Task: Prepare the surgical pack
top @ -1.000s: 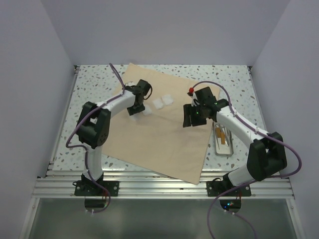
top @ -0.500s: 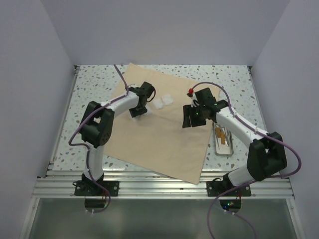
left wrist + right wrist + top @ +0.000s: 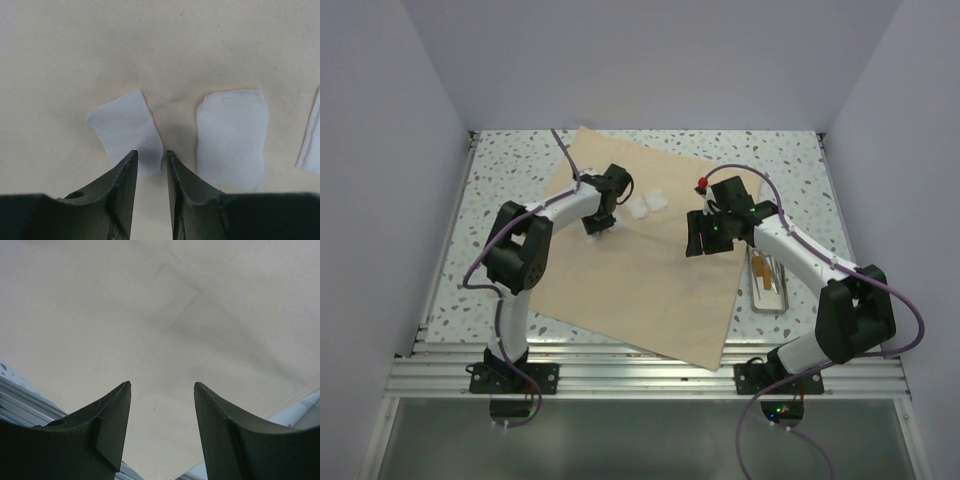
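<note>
The surgical pack [image 3: 640,290] lies flat as a wide tan cloth sheet across the table, and it also fills the left wrist view [image 3: 150,45] and the right wrist view [image 3: 150,300]. Four white gauze squares rest on its far part. My left gripper [image 3: 597,225] points down over the leftmost gauze square [image 3: 127,130]. Its jaws [image 3: 151,152] stand narrowly open and straddle that square's near right corner. A second gauze square [image 3: 231,137] lies just to the right. My right gripper [image 3: 703,240] hovers open over bare cloth [image 3: 162,384], holding nothing.
A small silver tray [image 3: 769,307] with instruments sits on the speckled tabletop right of the cloth, beside the right arm. A third gauze square [image 3: 311,145] shows at the right edge of the left wrist view. Metal rails run along the table's near edge.
My left gripper has shifted slightly right over the gauze, and its jaws have narrowed. The right arm has barely moved.
</note>
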You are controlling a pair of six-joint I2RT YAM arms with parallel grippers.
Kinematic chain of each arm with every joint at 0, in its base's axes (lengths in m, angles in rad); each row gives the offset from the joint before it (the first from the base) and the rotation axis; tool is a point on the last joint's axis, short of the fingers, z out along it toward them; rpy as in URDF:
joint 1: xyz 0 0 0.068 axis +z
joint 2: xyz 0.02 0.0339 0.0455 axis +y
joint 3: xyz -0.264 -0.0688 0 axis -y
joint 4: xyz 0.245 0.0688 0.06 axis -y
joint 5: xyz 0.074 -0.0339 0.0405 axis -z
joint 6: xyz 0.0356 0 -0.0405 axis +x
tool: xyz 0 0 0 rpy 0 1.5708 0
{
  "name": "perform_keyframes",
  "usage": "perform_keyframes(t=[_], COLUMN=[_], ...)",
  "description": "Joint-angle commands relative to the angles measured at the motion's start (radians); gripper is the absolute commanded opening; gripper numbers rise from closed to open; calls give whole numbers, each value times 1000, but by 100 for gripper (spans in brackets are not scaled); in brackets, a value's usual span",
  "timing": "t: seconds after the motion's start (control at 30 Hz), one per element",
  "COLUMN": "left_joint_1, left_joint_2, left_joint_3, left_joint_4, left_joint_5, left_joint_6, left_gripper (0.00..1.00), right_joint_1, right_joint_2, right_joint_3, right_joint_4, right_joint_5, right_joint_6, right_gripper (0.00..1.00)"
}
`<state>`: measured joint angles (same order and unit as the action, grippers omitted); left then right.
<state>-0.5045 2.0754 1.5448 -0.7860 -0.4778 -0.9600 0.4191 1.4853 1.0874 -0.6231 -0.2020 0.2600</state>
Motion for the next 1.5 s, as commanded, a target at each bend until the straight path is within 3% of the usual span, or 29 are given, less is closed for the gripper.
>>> perform_keyframes(t=[0.0, 0.3, 0.4, 0.5, 0.67, 0.87, 1.13, 1.47], left_joint_1=[1, 0, 1, -5, -55, -91, -92, -109], left_joint_2=[9, 17, 17, 17, 2, -20, 3, 18], left_joint_3=[29, 31, 28, 29, 75, 100, 158, 221], left_joint_4=[-6, -4, -1, -10, -79, -84, -105, -160], left_joint_5=[-31, -42, -53, -62, -160, -180, -197, -317], left_joint_6=[-8, 7, 17, 24, 3, -2, 4, 23], left_gripper=[33, 23, 16, 0, 0, 0, 0, 0], right_joint_1=[3, 4, 3, 3, 4, 3, 4, 3], right_joint_2=[-22, -16, -16, -17, -17, -17, -22, -19], right_joint_3=[-4, -1, -1, -1, 0, -6, -7, -9], right_joint_4=[25, 25, 25, 26, 25, 31, 31, 33], right_joint_5=[-19, -27, -28, -28, -30, -34, -33, -36], right_joint_6=[-18, -19, -21, -21, -22, -21, -22, -22], right_gripper=[57, 58, 58, 58, 58, 59, 59, 59])
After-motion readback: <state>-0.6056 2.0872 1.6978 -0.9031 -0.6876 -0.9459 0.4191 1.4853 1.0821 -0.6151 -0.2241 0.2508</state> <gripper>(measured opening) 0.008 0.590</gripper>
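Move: The left hand hovers almost on the cloth with its part-open fingers at the near right corner of the leftmost gauze, whose middle lies about 2 cm left, 1 cm ahead and 1 cm below. The second gauze is roughly 3 cm ahead and 4 cm right; the third about 6 cm ahead and 8 cm right. From the idle right hand the leftmost gauze lies some 9 cm ahead, 22 cm left and 9 cm lower. The left fingers shut on the near right corner of the leftmost gauze and pinch it while the hand stays practically in place. Keeping hold, the hand then rises about 5 cm, swinging some 2.5 cm right towards the second gauze on the way and finishing slightly forward, its left side tipping up about 10 degrees. ##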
